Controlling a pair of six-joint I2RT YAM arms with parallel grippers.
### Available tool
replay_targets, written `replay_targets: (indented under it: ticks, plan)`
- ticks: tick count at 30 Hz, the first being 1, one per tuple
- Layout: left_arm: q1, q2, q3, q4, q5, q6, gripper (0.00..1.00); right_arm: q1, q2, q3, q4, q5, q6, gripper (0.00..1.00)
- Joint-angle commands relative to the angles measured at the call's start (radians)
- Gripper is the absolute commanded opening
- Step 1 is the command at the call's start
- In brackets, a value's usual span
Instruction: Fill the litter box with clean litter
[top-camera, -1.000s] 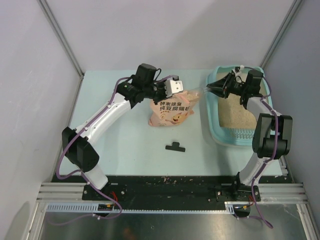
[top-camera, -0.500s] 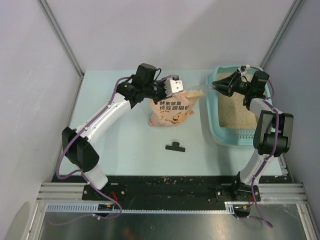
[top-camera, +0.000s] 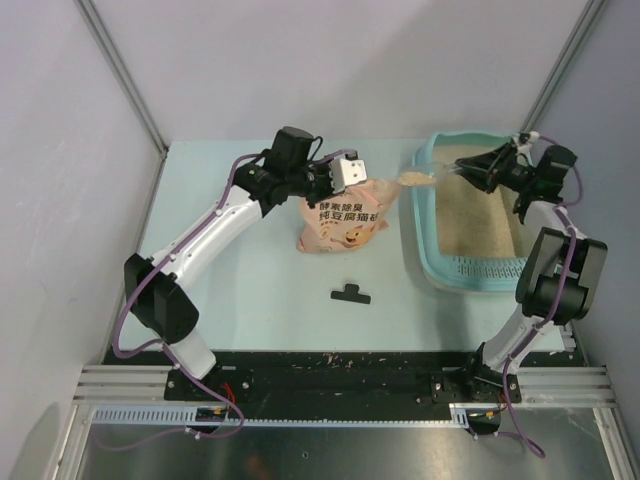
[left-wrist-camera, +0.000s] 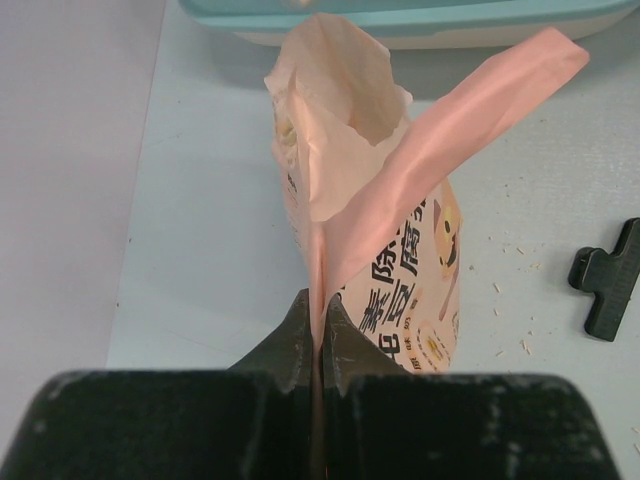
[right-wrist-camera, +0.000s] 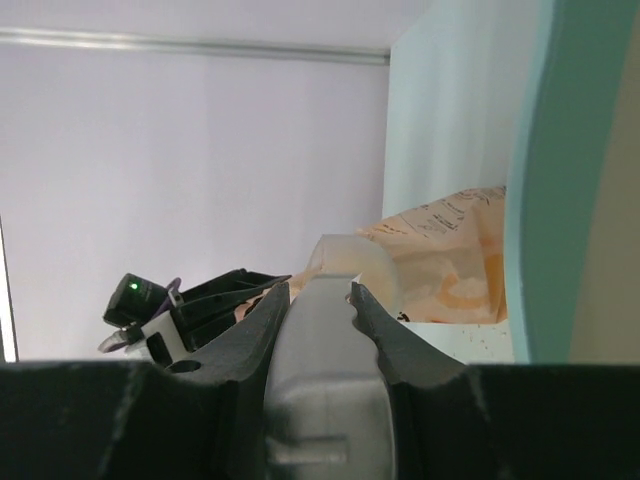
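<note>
The teal litter box (top-camera: 428, 262) lies at the right, with beige clean litter (top-camera: 476, 215) spread over its floor. My right gripper (top-camera: 480, 168) is shut on the handle of a clear scoop (top-camera: 422, 179). The scoop carries some litter and hangs over the box's left rim. In the right wrist view the jaws (right-wrist-camera: 318, 292) clamp the grey scoop handle (right-wrist-camera: 322, 370), beside the teal rim (right-wrist-camera: 540, 180). My left gripper (top-camera: 358, 183) is shut on the top edge of the peach-pink litter bag (top-camera: 340, 218) and holds its mouth open (left-wrist-camera: 320, 300).
A black clip (top-camera: 350, 293) lies on the table in front of the bag, also visible in the left wrist view (left-wrist-camera: 606, 282). Grey walls stand on three sides. The litter box rim (left-wrist-camera: 400, 15) is just beyond the bag's mouth.
My right arm has drawn back to the right, carrying the scoop away from the bag's mouth to the litter box's left rim. The left arm and bag have stayed still.
</note>
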Motion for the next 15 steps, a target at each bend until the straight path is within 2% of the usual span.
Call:
replay_targets:
  ticks: [1, 9, 15]
  plan:
    - [-0.009, -0.007, 0.085, 0.110, 0.041, 0.017, 0.00, -0.130, -0.108, 0.004, -0.043, -0.038, -0.018, 0.00]
    - [-0.009, 0.027, 0.111, 0.111, 0.065, 0.000, 0.00, -0.302, -0.199, -0.050, -0.095, 0.033, -0.059, 0.00]
    - [-0.015, 0.019, 0.095, 0.108, 0.085, -0.006, 0.00, -0.379, -0.364, -0.082, -0.368, 0.225, -0.338, 0.00]
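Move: The right hand holds the loaded scoop, its bowl about 11 cm left and 2 cm back, roughly level with the fingers. The litter box's middle lies some 9 cm to this hand's right, 6 cm back and 20 cm below; the litter bag is about 27 cm left, 8 cm back and 14 cm lower. From the left hand, still gripping the bag, the box's middle is roughly 45 cm right, 2 cm ahead and 21 cm down. The right hand sweeps the loaded scoop about 14 cm right over the litter box, turning some 25 degrees clockwise. ##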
